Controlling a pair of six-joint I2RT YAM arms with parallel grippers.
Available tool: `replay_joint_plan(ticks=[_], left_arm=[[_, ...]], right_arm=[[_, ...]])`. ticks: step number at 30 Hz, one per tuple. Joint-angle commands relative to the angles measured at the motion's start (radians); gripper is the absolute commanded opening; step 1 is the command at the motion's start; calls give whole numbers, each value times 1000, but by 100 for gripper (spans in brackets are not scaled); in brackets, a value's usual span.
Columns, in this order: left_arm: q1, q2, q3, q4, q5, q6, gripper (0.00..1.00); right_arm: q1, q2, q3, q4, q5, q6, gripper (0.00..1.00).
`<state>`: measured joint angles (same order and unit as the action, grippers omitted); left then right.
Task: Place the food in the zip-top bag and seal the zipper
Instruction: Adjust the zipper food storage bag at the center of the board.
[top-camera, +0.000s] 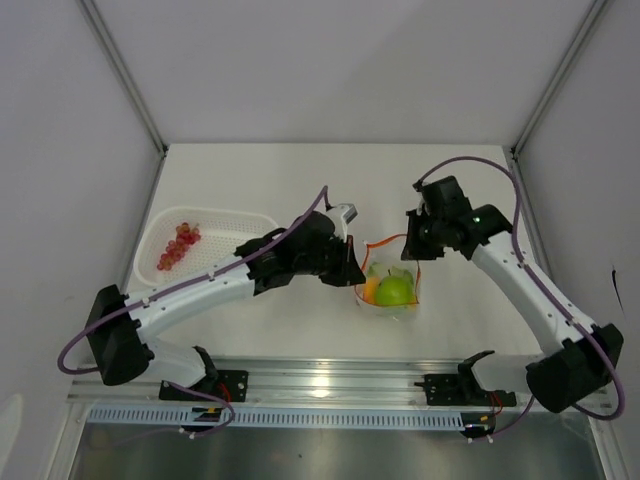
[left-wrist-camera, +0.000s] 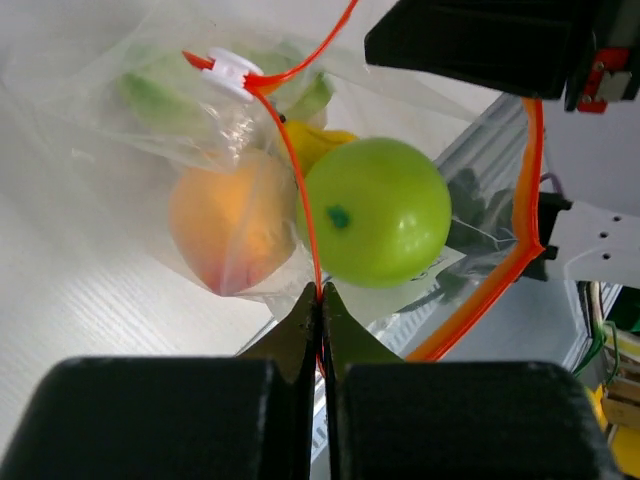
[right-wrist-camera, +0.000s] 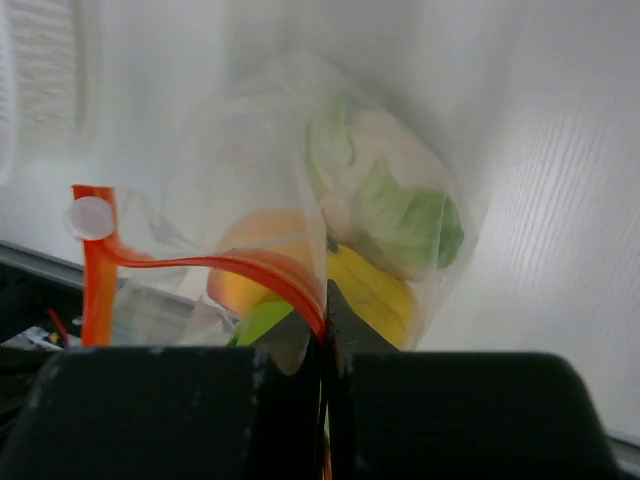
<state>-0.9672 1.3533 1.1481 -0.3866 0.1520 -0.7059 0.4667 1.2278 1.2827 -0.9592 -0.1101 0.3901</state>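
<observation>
The clear zip-top bag (top-camera: 392, 300) hangs between both grippers with its mouth spread wide. Inside it lie a green apple (left-wrist-camera: 375, 210), a round orange (left-wrist-camera: 228, 225), a yellow piece (right-wrist-camera: 378, 292) and a pale whitish piece (right-wrist-camera: 385, 190) with green on it. My left gripper (left-wrist-camera: 321, 288) is shut on the red-orange zipper (left-wrist-camera: 298, 185) at the bag's left edge. Pinching the zipper (right-wrist-camera: 235, 266) on the opposite side, my right gripper (right-wrist-camera: 326, 285) is also shut. A white slider (left-wrist-camera: 230, 72) sits on the strip. The grapes (top-camera: 178, 248) lie in the basket.
A white perforated basket (top-camera: 235, 222) stands at the left of the table, behind my left arm. The table's near edge with its metal rail (top-camera: 330, 385) runs on my side of the bag. Grey walls enclose the table on three sides.
</observation>
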Motion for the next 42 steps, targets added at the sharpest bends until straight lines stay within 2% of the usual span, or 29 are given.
replay_joint_plan(ticks=[1, 4, 8, 10, 15, 17, 20, 23, 28, 33, 37, 42], left_arm=[[10, -18, -11, 26, 82, -14, 1], [8, -92, -18, 86, 130, -17, 0], [4, -141, 4, 77, 66, 8, 1], [15, -116, 30, 20, 40, 10, 1], [47, 15, 26, -26, 86, -9, 1], [45, -12, -40, 61, 121, -21, 1], [30, -132, -83, 190, 153, -27, 1], [4, -203, 16, 146, 152, 0, 0], [-2, -178, 140, 86, 181, -9, 1], [5, -117, 79, 48, 155, -30, 1], [36, -43, -11, 64, 192, -59, 1], [36, -84, -50, 107, 189, -55, 1]], right_arm=[[-5, 32, 15, -13, 27, -19, 0], [7, 1, 114, -61, 30, -19, 0], [10, -30, 178, -73, 20, -8, 0], [-2, -19, 153, -46, 7, -7, 0], [-34, 53, -41, 53, -26, -7, 0], [-36, 64, -77, 65, -13, -8, 0], [-43, 47, -123, 85, -3, -11, 0], [-56, 38, -138, 97, -6, -13, 0], [-51, 45, -122, 105, -42, -5, 0], [-42, 3, -112, 106, -45, 1, 0], [-45, 13, -137, 85, -10, -10, 0], [-39, -14, -164, 96, -19, -7, 0]])
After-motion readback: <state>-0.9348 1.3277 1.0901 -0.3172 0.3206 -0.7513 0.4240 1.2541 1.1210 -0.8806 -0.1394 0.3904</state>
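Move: The bag hangs open between the two shut grippers, its middle about 9 cm right, 3 cm ahead and 8 cm below the left one, and about 3 cm left, 5 cm back and 8 cm below the right. From the left gripper, the green apple lies some 10 cm right and 3 cm ahead, the peach 5 cm right and 2 cm ahead, both well below. The white slider sits roughly 9 cm ahead and 3 cm right of that hand. Shake the bag with both grippers still pinching its rim. Bob the left up about 4 cm and down again, then swing it up some 13 cm with a tilt and bring it back to its starting height. Dip the right, lift it, then lower it to about 5 cm beneath its start and hold it there through the left's big lift. ##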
